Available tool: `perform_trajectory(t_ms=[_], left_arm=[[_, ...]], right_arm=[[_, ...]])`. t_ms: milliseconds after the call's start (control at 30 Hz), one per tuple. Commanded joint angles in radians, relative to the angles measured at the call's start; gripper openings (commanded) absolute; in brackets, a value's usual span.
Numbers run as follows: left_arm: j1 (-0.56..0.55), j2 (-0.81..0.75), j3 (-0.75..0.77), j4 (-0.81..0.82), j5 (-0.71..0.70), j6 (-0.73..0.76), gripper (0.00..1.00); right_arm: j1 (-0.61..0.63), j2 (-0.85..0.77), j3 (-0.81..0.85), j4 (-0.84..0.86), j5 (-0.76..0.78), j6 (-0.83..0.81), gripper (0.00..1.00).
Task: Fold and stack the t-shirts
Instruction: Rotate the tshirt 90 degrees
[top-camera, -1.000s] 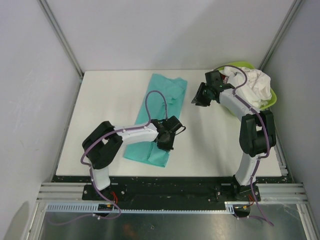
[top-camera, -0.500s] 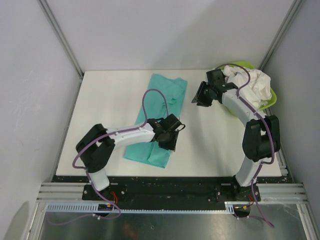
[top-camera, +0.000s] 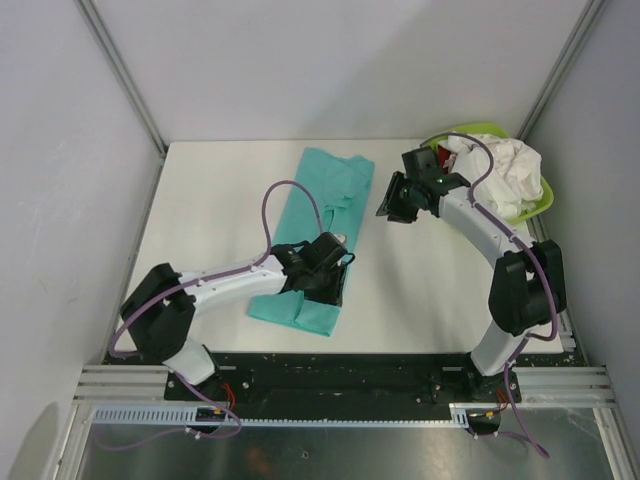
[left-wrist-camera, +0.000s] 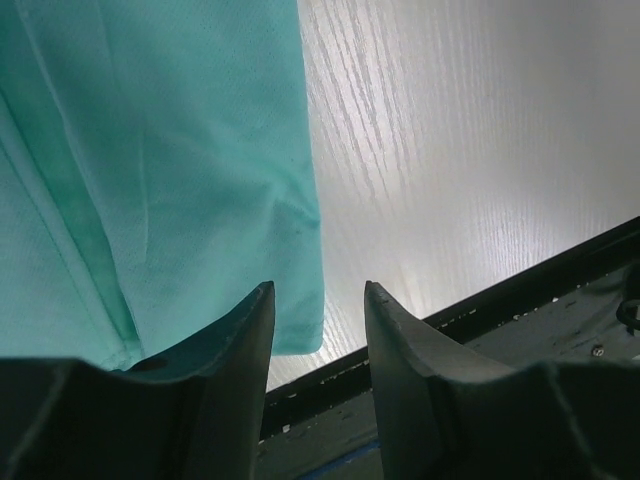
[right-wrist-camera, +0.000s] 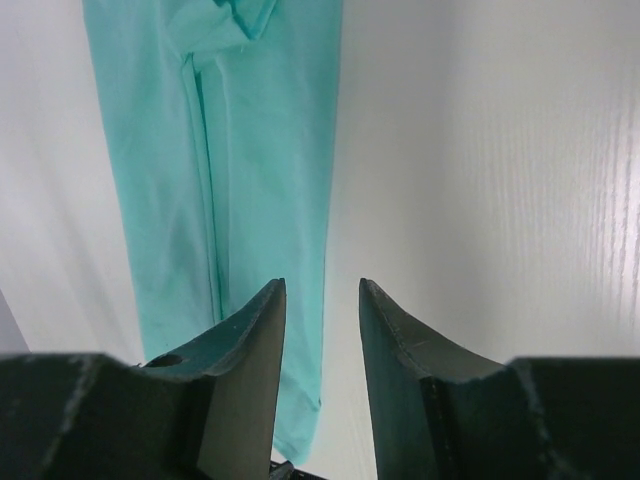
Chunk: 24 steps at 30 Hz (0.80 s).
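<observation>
A teal t-shirt (top-camera: 322, 225) lies on the white table (top-camera: 210, 200), folded lengthwise into a long narrow strip running from the back toward the front edge. My left gripper (top-camera: 328, 285) hovers over its near right corner, open, with nothing between the fingers. In the left wrist view the teal t-shirt (left-wrist-camera: 180, 150) fills the upper left, and the left gripper (left-wrist-camera: 318, 290) frames the shirt's corner and bare table. My right gripper (top-camera: 392, 200) stands open just right of the shirt's far end. The right wrist view has the teal t-shirt (right-wrist-camera: 240, 150) left of the right gripper (right-wrist-camera: 321, 285).
A lime-green basin (top-camera: 541, 201) sits at the table's back right corner, heaped with white t-shirts (top-camera: 512, 168) and a bit of red cloth (top-camera: 446, 152). The table's dark front edge (left-wrist-camera: 520, 290) lies just beyond the shirt's near end. Grey walls enclose the table.
My left gripper has opened and let go of the teal shirt, and its arm has lifted a little. The right gripper has drifted slightly toward the table's front edge and opened a little wider.
</observation>
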Motion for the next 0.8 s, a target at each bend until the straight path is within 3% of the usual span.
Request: perform_trajectory(t_ms=[0, 367, 767], left_arm=[[0.003, -0.082, -0.021, 0.011, 0.005, -0.027, 0.46], [0.082, -0.205, -0.085, -0.004, -0.022, -0.042, 0.46], [0.29, -0.332, -0.23, -0.05, -0.141, -0.081, 0.46]], right_arm=[[0.04, -0.066, -0.03, -0.005, 0.027, 0.02, 0.41], [0.163, -0.152, -0.196, 0.039, 0.063, 0.045, 0.42], [0.389, -0.271, -0.494, 0.188, 0.08, 0.179, 0.43]])
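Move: The folded t-shirt lies lengthwise away from the arms. Its middle is about 15 cm ahead, 4 cm left and 6 cm below the left hand; its near-left corner is some 20 cm left and 3 cm back, its near-right corner about 8 cm back and 1 cm left. From the right hand the t-shirt's middle is 18 cm left, 4 cm back and 14 cm down, the near-right corner 28 cm back and 15 cm left, the green basket 24 cm right and 11 cm ahead. With no contact to see, the left hand travels left over the t-shirt's near part, about 9 cm and slightly forward, rising a little at first and swinging nearly 20 degrees counter-clockwise. The right hand comes back some 14 cm, sinking about 7 cm and drifting 5 cm left, towards the near-right corner, turning slightly counter-clockwise. Both grippers stay partly open. ##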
